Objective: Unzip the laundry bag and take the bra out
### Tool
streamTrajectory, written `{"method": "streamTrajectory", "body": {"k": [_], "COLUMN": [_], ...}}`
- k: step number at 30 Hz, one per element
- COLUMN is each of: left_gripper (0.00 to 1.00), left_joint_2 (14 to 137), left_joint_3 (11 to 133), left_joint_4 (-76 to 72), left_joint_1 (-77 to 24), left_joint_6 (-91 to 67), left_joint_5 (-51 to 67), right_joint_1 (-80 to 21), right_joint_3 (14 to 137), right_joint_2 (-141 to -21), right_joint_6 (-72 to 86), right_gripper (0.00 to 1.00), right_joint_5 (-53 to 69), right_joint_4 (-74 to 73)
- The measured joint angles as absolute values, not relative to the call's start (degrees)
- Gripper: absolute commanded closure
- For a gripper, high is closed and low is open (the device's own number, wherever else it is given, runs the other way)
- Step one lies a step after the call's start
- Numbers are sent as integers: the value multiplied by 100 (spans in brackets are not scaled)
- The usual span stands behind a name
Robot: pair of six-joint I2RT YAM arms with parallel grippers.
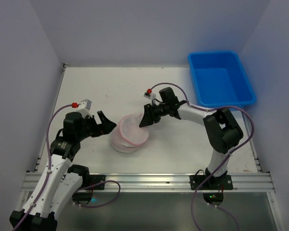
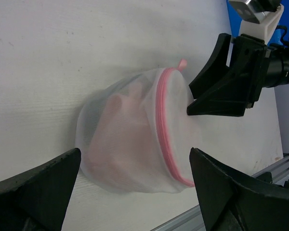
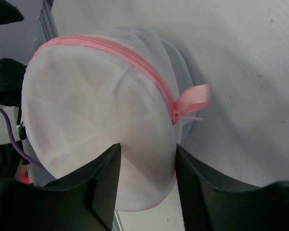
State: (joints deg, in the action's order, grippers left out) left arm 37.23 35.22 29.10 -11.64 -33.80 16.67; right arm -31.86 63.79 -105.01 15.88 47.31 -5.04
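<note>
The laundry bag [image 1: 130,134], a round dome of white mesh with a pink zipper rim, lies on the table between the two arms. Inside it the pale pink bra [image 2: 118,139] shows through the mesh. The zipper's pink ribbon pull [image 3: 190,101] sticks out at the far side of the rim, and the zipper looks closed. My right gripper [image 3: 148,146] reaches in from the right with a bulge of the bag's [image 3: 86,106] mesh pressed between its two fingers. My left gripper [image 2: 135,154] stands wide open just left of the bag [image 2: 135,120], holding nothing.
A blue plastic bin [image 1: 220,79] stands at the back right corner of the table [image 1: 101,91]. Aluminium rails [image 1: 149,182] run along the near edge by the arm bases. White walls close the table in on three sides.
</note>
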Motion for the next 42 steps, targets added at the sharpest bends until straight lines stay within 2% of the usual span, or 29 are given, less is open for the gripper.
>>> {"method": "streamTrajectory", "body": {"k": [1, 2, 3, 8, 14, 18, 24, 28, 37, 40, 42], "left_gripper": [2, 2, 2, 2, 3, 6, 9, 10, 21, 30, 46], "left_joint_2": [3730, 3743, 3760, 3848, 4016, 4115, 4119, 4141, 4084, 4364, 4617], "left_joint_3": [3522, 3522, 3522, 3524, 3524, 3524, 3295, 2954, 1964, 1883, 1881], "left_joint_4": [2912, 2912, 2912, 2910, 2856, 2738, 2176, 1804, 1188, 921, 690], "left_joint_1": [-1164, -1164, -1164, -1164, -1164, -1190, -1730, -2130, -2797, -2980, -3063], "left_joint_6": [-3380, -3380, -3380, -3389, -3472, -3728, -4375, -4919, -6123, -6324, -6410], "left_joint_5": [1664, 1664, 1664, 1636, 1619, 1634, 1614, 1529, 1076, 1000, 976], "right_joint_1": [-3186, -3186, -3186, -3186, -3321, -3997, -5127, -5612, -5695, -5695, -5695], "right_joint_3": [6388, 6394, 6403, 6200, 4788, 3964, 3293, 3258, 3336, 3400, 3426], "right_joint_2": [-10501, -10501, -10499, -10125, -8187, -7083, -6753, -6842, -6993, -7015, -7015], "right_joint_6": [1621, 1643, 1675, 1918, 2961, 3835, 5398, 6101, 6794, 6812, 6801], "right_gripper": [86, 95, 100, 100, 100, 100, 100, 100, 100, 100, 99], "right_joint_5": [4807, 4862, 4888, 4348, 2735, 1258, -475, -1170, -1627, -1658, -1640], "right_joint_4": [-423, -349, -316, -165, 366, 676, 775, 760, 823, 834, 847]}}
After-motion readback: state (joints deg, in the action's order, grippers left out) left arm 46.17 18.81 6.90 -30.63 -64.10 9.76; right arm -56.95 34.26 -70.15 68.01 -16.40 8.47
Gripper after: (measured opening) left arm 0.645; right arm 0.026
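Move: The laundry bag's middle sits about 4 cm back from the right hand, 6 cm to its left and 4 cm lower; that hand's half-closed fingers already straddle the bag's near edge. The pink zip pull is some 3 cm ahead and 2 cm left of the right hand, about 1 cm lower. From the wide-open left hand the bag's middle is roughly 4 cm ahead, 8 cm to the right and 12 cm below. Right fingers shut on the bag's mesh just beside the zip pull, then keep that pinch while the hand rises and swings back, ending about 6 cm farther back and some 4 cm higher, turned about 55 degrees clockwise. The left hand then moves in, sinking about 8 cm and going about as far right, its opening narrowing around the opposite part of the zip rim. ##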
